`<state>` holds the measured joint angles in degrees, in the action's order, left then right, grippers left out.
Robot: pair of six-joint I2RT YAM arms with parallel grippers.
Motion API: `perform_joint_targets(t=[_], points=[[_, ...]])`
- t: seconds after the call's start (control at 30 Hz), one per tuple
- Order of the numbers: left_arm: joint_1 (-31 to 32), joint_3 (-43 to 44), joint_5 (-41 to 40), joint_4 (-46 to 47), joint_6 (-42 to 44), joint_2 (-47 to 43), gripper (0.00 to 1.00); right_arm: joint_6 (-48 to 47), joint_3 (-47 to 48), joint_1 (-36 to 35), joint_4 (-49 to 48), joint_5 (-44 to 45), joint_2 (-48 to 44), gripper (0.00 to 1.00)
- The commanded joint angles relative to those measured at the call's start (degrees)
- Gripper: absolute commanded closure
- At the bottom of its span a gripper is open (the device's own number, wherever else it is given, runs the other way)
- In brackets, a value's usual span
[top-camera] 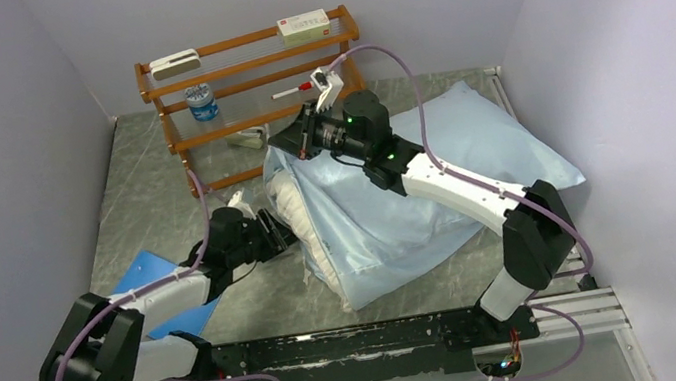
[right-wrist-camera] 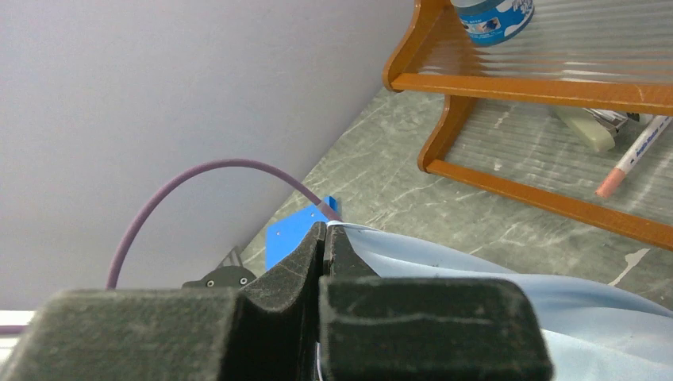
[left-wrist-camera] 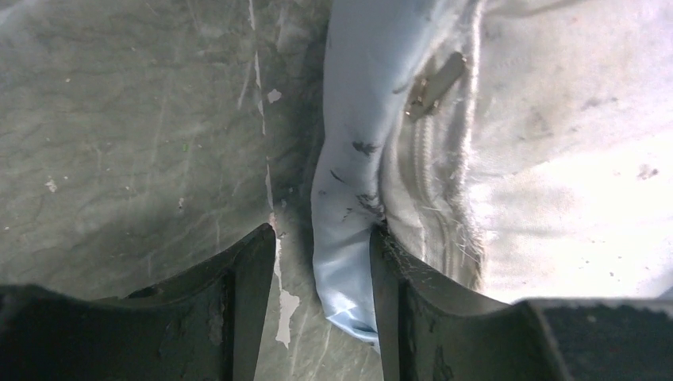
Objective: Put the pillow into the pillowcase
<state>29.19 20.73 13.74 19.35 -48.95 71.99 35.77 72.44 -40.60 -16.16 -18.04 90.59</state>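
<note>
The sky-blue pillowcase (top-camera: 441,165) covers most of the white pillow (top-camera: 304,226), whose left end sticks out of the case's mouth. My right gripper (top-camera: 304,140) is shut on the case's upper hem and holds it raised above the pillow. In the right wrist view the gripper (right-wrist-camera: 325,230) pinches the pillowcase (right-wrist-camera: 492,294) at its tips. My left gripper (top-camera: 281,227) is at the pillow's bare end, low on the table. In the left wrist view this gripper (left-wrist-camera: 321,262) is open. A strip of pillowcase (left-wrist-camera: 349,159) lies between its fingers, against the right one, beside the zippered pillow (left-wrist-camera: 555,159).
A wooden rack (top-camera: 244,63) stands at the back with a white box (top-camera: 303,24), a blue can (top-camera: 201,103) and a marker (top-camera: 294,89). A flat bright-blue board (top-camera: 149,274) lies under my left arm. Grey walls close in on three sides.
</note>
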Motion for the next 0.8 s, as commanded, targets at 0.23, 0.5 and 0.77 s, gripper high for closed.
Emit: perform_joint_targets(t=[0.23,0.5,0.77], points=[[1.8,0.2,2.0,12.6,-1.4,8.1,0.46,1.0,2.4,0.1,-4.5,-1.2,2.2,1.0],[2.1,3.4,-0.1,4.8,2.1,7.5,0.88,-2.3,3.8,0.1,0.5,0.5,2.7,1.0],[2.1,3.8,-6.7,-9.9,2.2,-10.3,0.95,-19.2,19.5,-6.2,40.4,19.2,5.3,0.36]])
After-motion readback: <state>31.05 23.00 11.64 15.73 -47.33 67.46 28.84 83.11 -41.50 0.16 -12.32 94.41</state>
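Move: The left hand, half open, has the pillowcase's lower hem about 3 cm below and 1 cm to its right, with the pillow's exposed end some 4 cm to its right. The raised hem corner, still pinched in the right hand, is roughly 10 cm ahead of the left hand and 25 cm up; the rack's bottom rail is about 15 cm ahead. From the right hand, the lower hem lies some 10 cm back and 28 cm below. Left dips some 4 cm, pinches lower hem, lifts about 6; right sinks, then opens off raised corner, forward. ##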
